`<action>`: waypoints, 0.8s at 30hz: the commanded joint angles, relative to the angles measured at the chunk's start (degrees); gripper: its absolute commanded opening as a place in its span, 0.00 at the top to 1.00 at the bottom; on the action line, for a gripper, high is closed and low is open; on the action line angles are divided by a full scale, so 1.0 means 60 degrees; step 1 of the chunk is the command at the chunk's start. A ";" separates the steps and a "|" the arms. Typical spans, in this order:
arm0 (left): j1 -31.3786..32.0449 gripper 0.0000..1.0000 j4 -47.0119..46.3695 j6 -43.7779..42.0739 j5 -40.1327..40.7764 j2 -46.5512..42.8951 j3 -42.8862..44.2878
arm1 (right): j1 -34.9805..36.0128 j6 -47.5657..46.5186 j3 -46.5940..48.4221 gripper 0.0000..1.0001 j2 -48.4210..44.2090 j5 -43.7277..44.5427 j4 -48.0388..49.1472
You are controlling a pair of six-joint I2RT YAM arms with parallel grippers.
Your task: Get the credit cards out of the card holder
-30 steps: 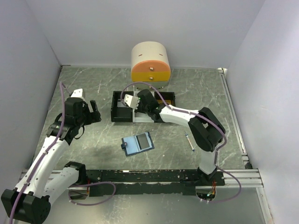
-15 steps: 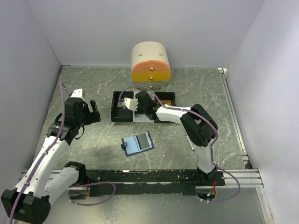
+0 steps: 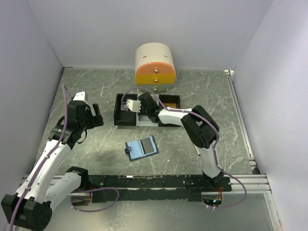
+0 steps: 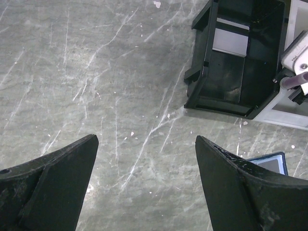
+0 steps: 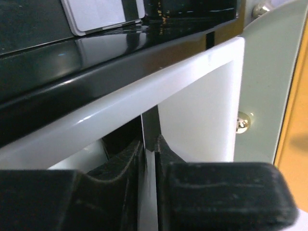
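Observation:
The card holder (image 3: 142, 147) lies open on the table, light blue inside, with a corner showing in the left wrist view (image 4: 269, 161). My right gripper (image 3: 141, 112) reaches down into the white middle compartment of the tray (image 3: 118, 120). Its jaws (image 5: 150, 139) are almost together, with a thin credit card (image 5: 152, 122) standing edge-on between them. Another grey credit card (image 4: 231, 41) lies in the tray's black left compartment and also appears in the right wrist view (image 5: 101, 14). My left gripper (image 3: 95, 117) hovers over bare table left of the tray, wide open and empty (image 4: 144, 139).
A cream and orange drawer cabinet (image 3: 155, 65) stands behind the tray against the back wall. Its orange front and a round metal knob are close on the right in the right wrist view. Grey walls enclose the table on the left, right and far sides.
My right arm folded in to the left and its gripper sank lower into the white compartment with the card. The left arm stayed where it was.

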State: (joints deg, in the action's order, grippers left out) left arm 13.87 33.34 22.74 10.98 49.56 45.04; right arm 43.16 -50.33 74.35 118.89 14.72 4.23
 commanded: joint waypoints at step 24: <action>0.0062 0.07 0.0127 -0.0070 0.0015 0.0253 0.0015 | -0.0344 0.0742 -0.0136 0.42 -0.0436 -0.1090 -0.0692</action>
State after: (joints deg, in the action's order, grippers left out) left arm 13.98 33.39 22.72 11.03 51.00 45.04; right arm 41.80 -47.00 74.35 117.69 9.28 1.91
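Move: The right fingertips are already down inside the white middle compartment, with the card between them; its black-card spot lies about 1 cm ahead, 1 cm left and 2 cm below. The silver card is some 11 cm left and 1 cm ahead, the gold card about 9 cm right and 1 cm ahead, both roughly 2 cm below. The card holder is about 21 cm back and 2 cm left. From the left hand, the black-card spot is roughly 13 cm ahead, 22 cm right and 14 cm below. Keep the right gripper down in the white compartment, almost in place, and spread its fingers from nearly shut to a little over half open so they let go of the card. As they part, roll the hand about 5 degrees, left side up, tip it down about as much, and ease back roughly half a centimetre. ##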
